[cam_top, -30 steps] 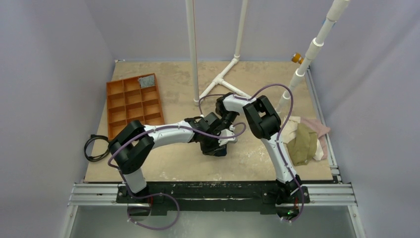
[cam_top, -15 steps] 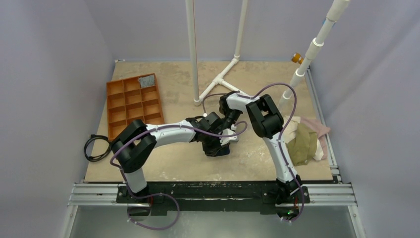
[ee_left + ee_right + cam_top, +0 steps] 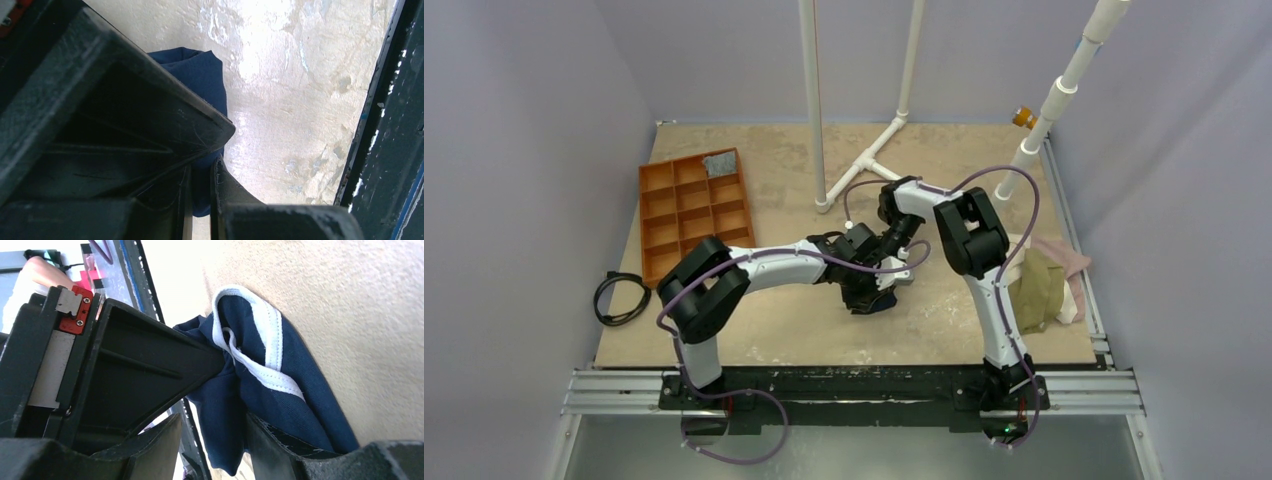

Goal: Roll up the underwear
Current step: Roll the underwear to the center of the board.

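Note:
The navy-blue underwear point(image 3: 260, 385) with white trim is bunched on the tabletop mid-table, and only a small dark part of the underwear point(image 3: 884, 304) shows in the top view. My left gripper point(image 3: 200, 185) is shut on a fold of the underwear point(image 3: 200, 75), which passes between the pads. My right gripper point(image 3: 212, 450) is open, its fingers standing on either side of a hanging fold; the cloth rests against the right finger point(image 3: 285, 450). Seen from above, the left gripper point(image 3: 872, 296) and the right gripper point(image 3: 898, 274) meet over the garment.
An orange compartment tray point(image 3: 667, 232) sits at the back left, with a grey item point(image 3: 721, 163) in one cell. White pipe stands point(image 3: 864, 160) rise behind the arms. An olive-green garment point(image 3: 1034, 290) and pale pink cloth point(image 3: 1066, 256) lie at the right edge. A black cable point(image 3: 619, 298) lies left.
My left gripper has closed on the underwear. My right gripper has opened and let go of the cloth. Both arms have shifted slightly to the right.

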`<move>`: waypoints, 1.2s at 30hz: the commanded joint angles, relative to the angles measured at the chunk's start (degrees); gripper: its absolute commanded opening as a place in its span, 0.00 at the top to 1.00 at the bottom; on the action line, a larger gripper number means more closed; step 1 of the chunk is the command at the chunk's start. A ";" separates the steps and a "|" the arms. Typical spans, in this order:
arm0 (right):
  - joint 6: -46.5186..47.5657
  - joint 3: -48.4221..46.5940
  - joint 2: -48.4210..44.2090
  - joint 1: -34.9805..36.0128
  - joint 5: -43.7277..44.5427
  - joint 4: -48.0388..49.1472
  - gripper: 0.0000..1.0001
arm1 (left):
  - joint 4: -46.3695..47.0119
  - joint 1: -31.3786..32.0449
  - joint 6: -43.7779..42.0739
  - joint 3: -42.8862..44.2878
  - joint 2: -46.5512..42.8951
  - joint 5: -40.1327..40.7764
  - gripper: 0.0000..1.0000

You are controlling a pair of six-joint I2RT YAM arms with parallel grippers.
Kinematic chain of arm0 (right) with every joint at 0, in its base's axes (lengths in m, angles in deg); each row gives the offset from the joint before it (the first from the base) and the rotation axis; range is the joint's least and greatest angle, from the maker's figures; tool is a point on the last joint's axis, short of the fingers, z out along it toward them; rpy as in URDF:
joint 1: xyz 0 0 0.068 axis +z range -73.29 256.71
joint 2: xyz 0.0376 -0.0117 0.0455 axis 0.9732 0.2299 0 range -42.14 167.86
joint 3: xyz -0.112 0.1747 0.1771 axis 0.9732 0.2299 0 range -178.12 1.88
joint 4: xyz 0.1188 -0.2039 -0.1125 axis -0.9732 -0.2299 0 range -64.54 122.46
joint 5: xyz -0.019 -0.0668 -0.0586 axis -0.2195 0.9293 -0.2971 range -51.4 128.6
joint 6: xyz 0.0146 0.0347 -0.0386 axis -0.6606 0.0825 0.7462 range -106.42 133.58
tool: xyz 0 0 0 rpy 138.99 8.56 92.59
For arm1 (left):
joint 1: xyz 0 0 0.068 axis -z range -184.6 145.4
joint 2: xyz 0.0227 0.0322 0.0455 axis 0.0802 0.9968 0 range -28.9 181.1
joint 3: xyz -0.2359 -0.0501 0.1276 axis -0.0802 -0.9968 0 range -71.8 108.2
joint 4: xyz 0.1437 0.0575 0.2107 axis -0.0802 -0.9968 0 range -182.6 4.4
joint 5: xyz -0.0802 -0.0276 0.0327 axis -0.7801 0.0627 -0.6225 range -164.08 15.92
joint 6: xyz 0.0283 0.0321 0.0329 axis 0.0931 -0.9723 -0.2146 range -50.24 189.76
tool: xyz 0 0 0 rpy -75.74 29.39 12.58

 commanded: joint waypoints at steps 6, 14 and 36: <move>8.23 2.54 -2.50 -2.36 6.25 8.72 0.47 | -1.38 0.88 0.84 -0.84 6.63 2.09 1.00; 7.81 8.22 -6.80 -4.62 5.87 12.99 0.47 | -1.96 0.47 1.54 -0.44 6.80 1.24 1.00; -1.61 11.80 -7.40 -14.54 7.19 17.43 0.46 | -1.46 0.44 2.61 -0.77 6.68 1.80 1.00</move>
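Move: My left hand already has the left end of the underwear pinched; the navy bundle's middle lies about 4 cm to my left hand's right and 2 cm ahead, about 1 cm below. From my half-open right hand, that middle is some 3 cm left and 1 cm back, also just below. The pipe foot stands roughly 22 cm ahead of my left hand and 8 cm to its left; the olive cloth lies about 30 cm to my right hand's right, level with it. I draw my right hand, still half open with cloth between its fingers, about 5 cm to the right, low along the underwear; midway I also ease it 2–3 cm forward and turn it some 15 degrees clockwise. My shut left hand keeps its pinch and follows slowly, about 2 cm right and slightly forward, staying level. ##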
